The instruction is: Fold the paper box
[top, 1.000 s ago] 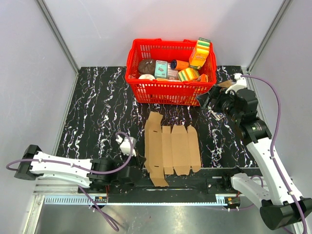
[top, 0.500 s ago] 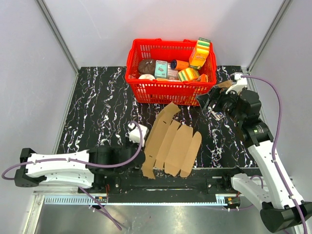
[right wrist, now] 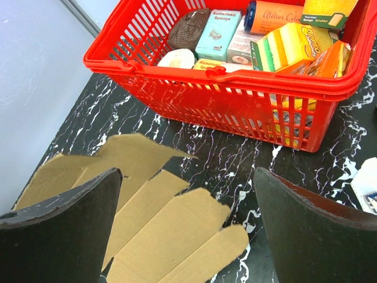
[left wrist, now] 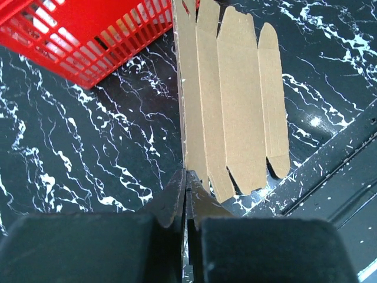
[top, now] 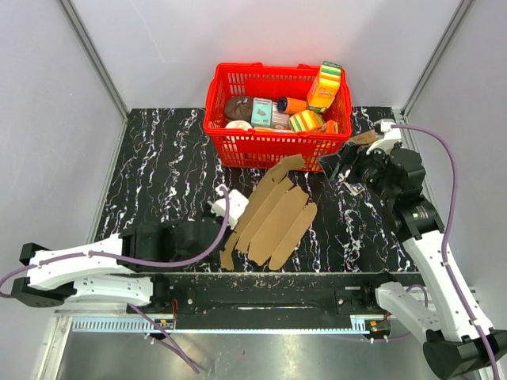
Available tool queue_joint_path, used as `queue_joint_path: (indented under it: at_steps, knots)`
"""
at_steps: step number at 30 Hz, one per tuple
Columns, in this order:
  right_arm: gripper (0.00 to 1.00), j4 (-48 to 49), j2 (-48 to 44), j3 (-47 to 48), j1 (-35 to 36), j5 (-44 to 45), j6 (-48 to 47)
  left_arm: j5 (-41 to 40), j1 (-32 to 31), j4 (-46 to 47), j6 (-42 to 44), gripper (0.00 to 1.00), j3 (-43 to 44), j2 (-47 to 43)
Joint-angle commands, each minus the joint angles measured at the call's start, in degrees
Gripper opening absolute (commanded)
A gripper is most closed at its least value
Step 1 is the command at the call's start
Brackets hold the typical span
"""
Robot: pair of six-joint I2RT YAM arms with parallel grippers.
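The paper box (top: 271,214) is a flat, unfolded brown cardboard sheet with several flaps. It lies diagonally on the black marble table, and its far flap reaches close to the red basket. My left gripper (top: 225,241) is shut on the sheet's left edge, some way up from the near corner. In the left wrist view the cardboard (left wrist: 235,100) runs from the closed fingers (left wrist: 177,194) toward the basket. My right gripper (top: 333,165) hovers open to the right of the sheet, in front of the basket's right corner. Its wrist view shows the box (right wrist: 165,236) below, with nothing between the spread fingers (right wrist: 70,224).
The red basket (top: 277,147), full of sponges and packets, stands at the back centre; it also shows as basket (right wrist: 224,100) and basket (left wrist: 88,53). A small brown carton (top: 366,136) sits behind the right wrist. The table's front edge runs just below the sheet.
The left gripper has moved forward and to the right while holding the sheet, which has swung from straight to diagonal and slid toward the basket. The right gripper has stayed practically where it was.
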Motion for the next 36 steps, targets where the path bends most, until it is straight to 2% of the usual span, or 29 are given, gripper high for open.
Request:
queue_joint_path:
  at_steps: [1, 3, 9, 17, 21, 28, 36]
  knots:
    - [1.00, 3.23, -2.14, 0.05, 0.16, -2.88, -2.06, 4.55, 0.59, -2.48, 10.88, 0.00, 6.30, 3.38]
    - [1.00, 4.20, -2.67, 0.05, 0.16, -5.60, -3.47, 5.70, 0.85, -4.24, 12.46, 0.00, 8.33, 4.43]
    - [0.99, 8.15, -1.97, 2.68, 0.16, -23.79, -8.65, 9.04, 2.78, -8.02, 15.90, 0.00, 13.42, 4.70]
    - [0.99, 11.50, -1.44, 3.66, 0.16, -26.01, -8.22, 12.90, 5.07, -11.01, 23.36, 0.00, 21.77, 4.26]
    - [0.99, 11.06, -3.54, 1.99, 0.16, -21.28, -9.01, 19.31, 5.25, -12.94, 25.30, 0.00, 25.29, 5.23]
    - [1.00, 10.71, -8.03, 1.46, 0.16, 2.35, -8.22, 29.33, 5.25, -23.04, 23.81, 0.00, 33.11, 10.23]
    - [0.99, 10.80, -10.76, 1.46, 0.16, 17.31, -6.90, 40.75, 5.25, -28.94, 20.12, 0.00, 39.09, 11.73]
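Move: Out to the right of the left hand hangs the paper box it already pinches, the sheet's middle about 12 cm right, 5 cm ahead and 8 cm below; the red basket stands some 37 cm ahead, 14 right, 15 below. From the open right hand the sheet is about 17 cm left, 10 back and 14 lower, the basket about 22 ahead, 16 left and 20 lower, and the white packet 3 ahead, 5 right, 31 below. Keeping its pinch on the sheet's edge, the left hand lifts some 8 cm, then draws back about 5 cm while still up, turning some 30 degrees clockwise with its left side rising. The right hand, fingers wide and empty, first goes back and left with a slight rise, then swings some 8 cm right while climbing, ending about 10 cm higher with fingertips tipped up and farther from the basket. ##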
